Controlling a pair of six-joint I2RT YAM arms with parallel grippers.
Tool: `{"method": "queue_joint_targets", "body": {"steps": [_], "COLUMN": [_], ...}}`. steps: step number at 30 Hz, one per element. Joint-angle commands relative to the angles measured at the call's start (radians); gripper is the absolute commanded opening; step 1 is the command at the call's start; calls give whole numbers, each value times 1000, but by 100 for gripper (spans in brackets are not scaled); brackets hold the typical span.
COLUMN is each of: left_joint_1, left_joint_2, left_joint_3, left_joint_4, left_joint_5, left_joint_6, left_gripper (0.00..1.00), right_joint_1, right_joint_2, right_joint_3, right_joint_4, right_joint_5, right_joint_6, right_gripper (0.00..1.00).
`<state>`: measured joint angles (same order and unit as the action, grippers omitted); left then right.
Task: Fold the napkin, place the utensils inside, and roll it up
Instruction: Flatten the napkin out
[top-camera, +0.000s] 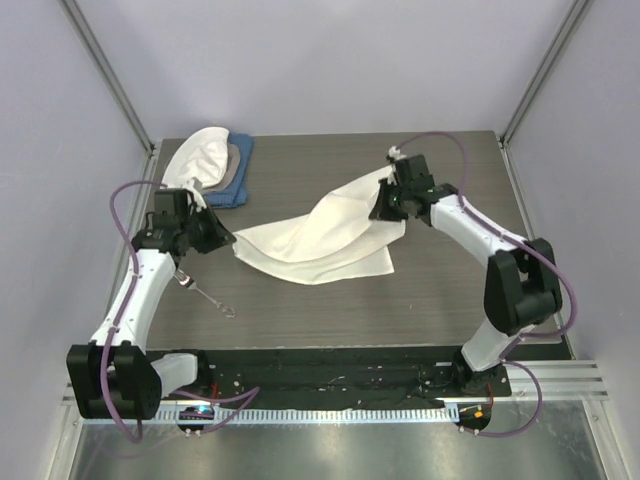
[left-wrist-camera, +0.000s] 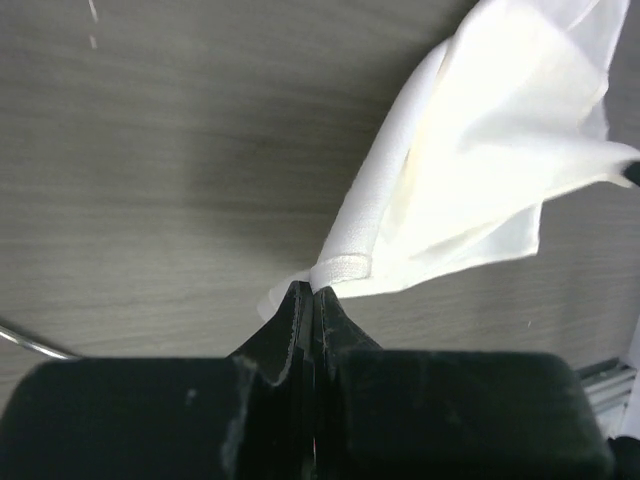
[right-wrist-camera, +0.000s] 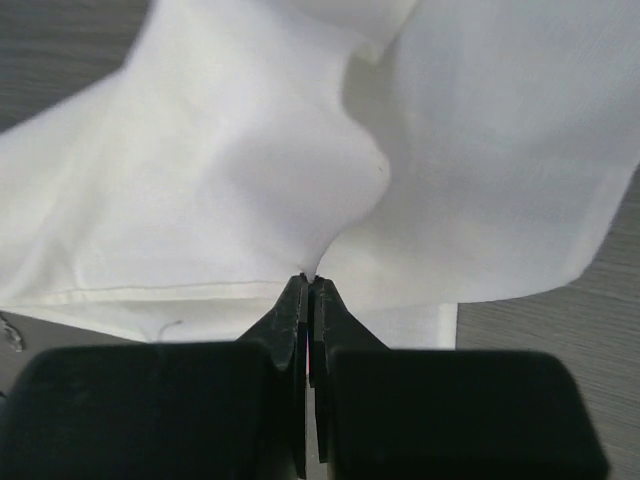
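The cream napkin (top-camera: 320, 240) hangs stretched and partly folded over itself above the middle of the table. My left gripper (top-camera: 230, 240) is shut on the napkin's left corner (left-wrist-camera: 340, 268), seen pinched at the fingertips in the left wrist view. On the right, my right gripper (top-camera: 385, 205) is shut on a fold of the napkin (right-wrist-camera: 250, 180), the cloth gathered to a point between its jaws (right-wrist-camera: 312, 282). The silver fork (top-camera: 210, 297) lies on the table near the left arm, below the left gripper; a curved bit of the fork (left-wrist-camera: 30, 344) shows at the left edge of the left wrist view.
A stack of white, tan and blue cloths (top-camera: 215, 165) sits at the back left of the dark wood table (top-camera: 450, 290). Metal frame posts and pale walls stand around the table on three sides.
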<state>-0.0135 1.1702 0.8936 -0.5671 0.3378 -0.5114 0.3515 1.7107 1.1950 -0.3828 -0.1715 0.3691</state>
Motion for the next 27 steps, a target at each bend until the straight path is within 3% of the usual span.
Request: {"method": "queue_joint_targets", "body": {"steps": [1, 9, 16, 21, 27], "left_joint_1": [-25, -74, -74, -74, -74], "left_joint_2": [-29, -72, -110, -119, 1], "left_joint_3": [148, 401, 668, 835, 875], "left_joint_4": [-3, -11, -71, -91, -73], "left_joint_5": [-103, -190, -203, -171, -86], "left_joint_6": [53, 148, 185, 183, 157], "left_gripper": [0, 0, 0, 0, 0], "right_joint_1": [6, 6, 6, 4, -5], "right_joint_2": [-212, -460, -575, -602, -481], "right_joint_3": [173, 365, 601, 716, 747], "right_joint_4": [-10, -74, -151, -154, -149], "right_joint_5": [44, 202, 276, 285, 290], "right_joint_6": [-33, -105, -177, -220, -234], "right_gripper": [1, 1, 1, 1, 1]}}
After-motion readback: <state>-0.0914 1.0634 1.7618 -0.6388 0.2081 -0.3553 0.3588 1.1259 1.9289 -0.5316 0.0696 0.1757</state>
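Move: Each hand already pinches the napkin, the left hand at its left end and the right hand along its far right part. Its middle lies about 17 cm right, 5 cm ahead and 9 cm below the left hand, and some 11 cm left, 3 cm back and 4 cm below the right. From the left hand, the fork is about 6 cm back and 5 cm left, the cloth pile 21 cm ahead and 6 cm left, both some 11 cm below. Both hands keep their shut pinch and sweep the napkin quickly up off the table together, the left rising about 37 cm with a small swing forward and back again, the right some 50 cm while drawing back and out to the right, away from the left hand, so that the edge between them is pulled straight. As they climb, both wrists tip their fingers up from steeply down to nearly level, the right's a little more than the left's. ##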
